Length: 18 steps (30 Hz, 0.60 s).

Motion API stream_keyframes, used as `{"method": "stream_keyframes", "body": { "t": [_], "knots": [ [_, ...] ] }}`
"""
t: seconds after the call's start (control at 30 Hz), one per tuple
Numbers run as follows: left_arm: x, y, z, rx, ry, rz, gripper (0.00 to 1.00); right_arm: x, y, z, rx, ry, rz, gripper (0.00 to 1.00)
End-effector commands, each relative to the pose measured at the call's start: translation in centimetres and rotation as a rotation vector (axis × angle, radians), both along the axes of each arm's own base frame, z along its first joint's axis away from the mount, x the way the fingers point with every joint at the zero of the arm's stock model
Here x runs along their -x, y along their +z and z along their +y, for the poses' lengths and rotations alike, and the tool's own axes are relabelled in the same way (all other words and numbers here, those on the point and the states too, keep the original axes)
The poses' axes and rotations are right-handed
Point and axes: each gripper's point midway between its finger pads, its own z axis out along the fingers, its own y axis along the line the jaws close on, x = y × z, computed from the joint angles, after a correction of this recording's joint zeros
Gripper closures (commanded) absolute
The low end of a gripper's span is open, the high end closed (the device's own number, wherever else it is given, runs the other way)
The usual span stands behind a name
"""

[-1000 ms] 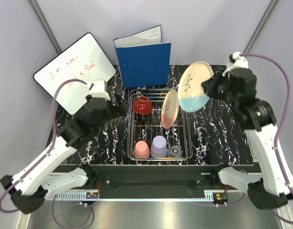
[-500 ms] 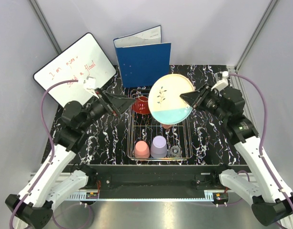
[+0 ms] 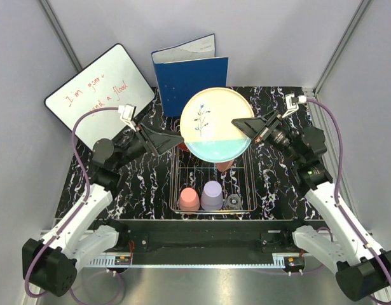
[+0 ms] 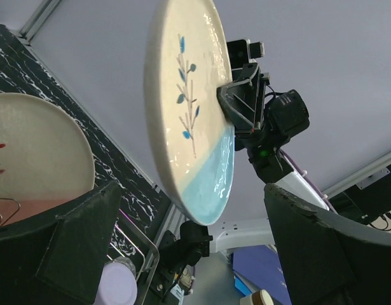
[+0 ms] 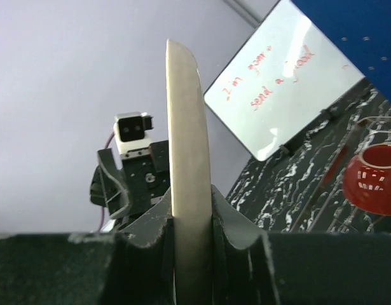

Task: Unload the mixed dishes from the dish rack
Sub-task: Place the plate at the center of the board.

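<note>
My right gripper (image 3: 241, 126) is shut on the rim of the cream and pale blue plate (image 3: 214, 124) and holds it high over the back of the dish rack (image 3: 247, 184). The right wrist view shows the plate edge-on (image 5: 189, 127) between my pads (image 5: 236, 222). My left gripper (image 3: 176, 141) is open, close to the plate's left edge; in its view the plate (image 4: 189, 114) hangs beyond the spread fingers (image 4: 74, 248). In the rack are the salmon plate (image 4: 36, 159), red bowl (image 5: 373, 178), pink cup (image 3: 189, 199), lavender cup (image 3: 212, 195) and clear glass (image 3: 233, 201).
A blue binder (image 3: 190, 76) stands behind the rack. A whiteboard (image 3: 100, 95) with red writing leans at the back left. The rack sits on a black marbled table (image 3: 284, 178). Grey walls close in the sides.
My right gripper has swung the pale blue plate left from the right side to above the rack. My left gripper has risen and turned toward the plate.
</note>
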Motion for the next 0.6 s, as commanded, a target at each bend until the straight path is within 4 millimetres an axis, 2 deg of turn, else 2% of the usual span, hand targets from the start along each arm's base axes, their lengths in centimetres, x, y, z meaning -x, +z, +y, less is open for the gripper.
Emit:
{"method": "stream_keyframes", "body": {
  "t": [0.0, 0.27, 0.4, 0.43, 0.53, 0.57],
  "knots": [
    [0.7, 2.0, -0.1, 0.033, -0.037, -0.082, 0.01, 3.2, 6.1, 0.0, -0.150, 0.100, -0.207, 1.00],
    [-0.7, 2.4, -0.8, 0.033, -0.048, -0.071, 0.02, 3.1, 4.0, 1.8, -0.130, 0.177, -0.159, 1.00],
    [-1.0, 2.2, -1.3, 0.025, -0.063, -0.064, 0.11, 3.1, 3.2, 3.1, -0.115, 0.210, -0.142, 1.00],
    [-0.9, 2.2, -1.4, 0.023, -0.067, -0.066, 0.21, 2.9, 2.8, 3.4, -0.110, 0.213, -0.136, 1.00],
    [-0.9, 2.0, -1.7, 0.017, -0.077, -0.066, 0.40, 2.8, 2.5, 3.7, -0.109, 0.216, -0.132, 1.00],
    [-0.7, 2.1, -1.6, 0.014, -0.082, -0.074, 0.51, 2.7, 2.4, 3.7, -0.106, 0.213, -0.130, 1.00]
  ]
}}
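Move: Hanging from the right fingers by its right rim, the plate has its middle about 7 cm to that hand's left and level with it; the waiting left gripper is some 19 cm left and 4 cm back. From the left hand, the plate's middle lies about 12 cm right, 4 cm ahead and slightly above. The racked plate is some 16 cm right, 5 cm ahead of the left hand, the red mug 4 cm right, 10 cm ahead, both well below. Bringing the held plate leftwards to the left gripper, the right hand travels about 4 cm left, sinking some 3 cm and turning about 10 degrees counter-clockwise, its grip unchanged. The left hand eases about 2 cm forward and a little right and down so that its wide-open fingers straddle the plate's near-left rim, then begins closing them, about a third of the way. ##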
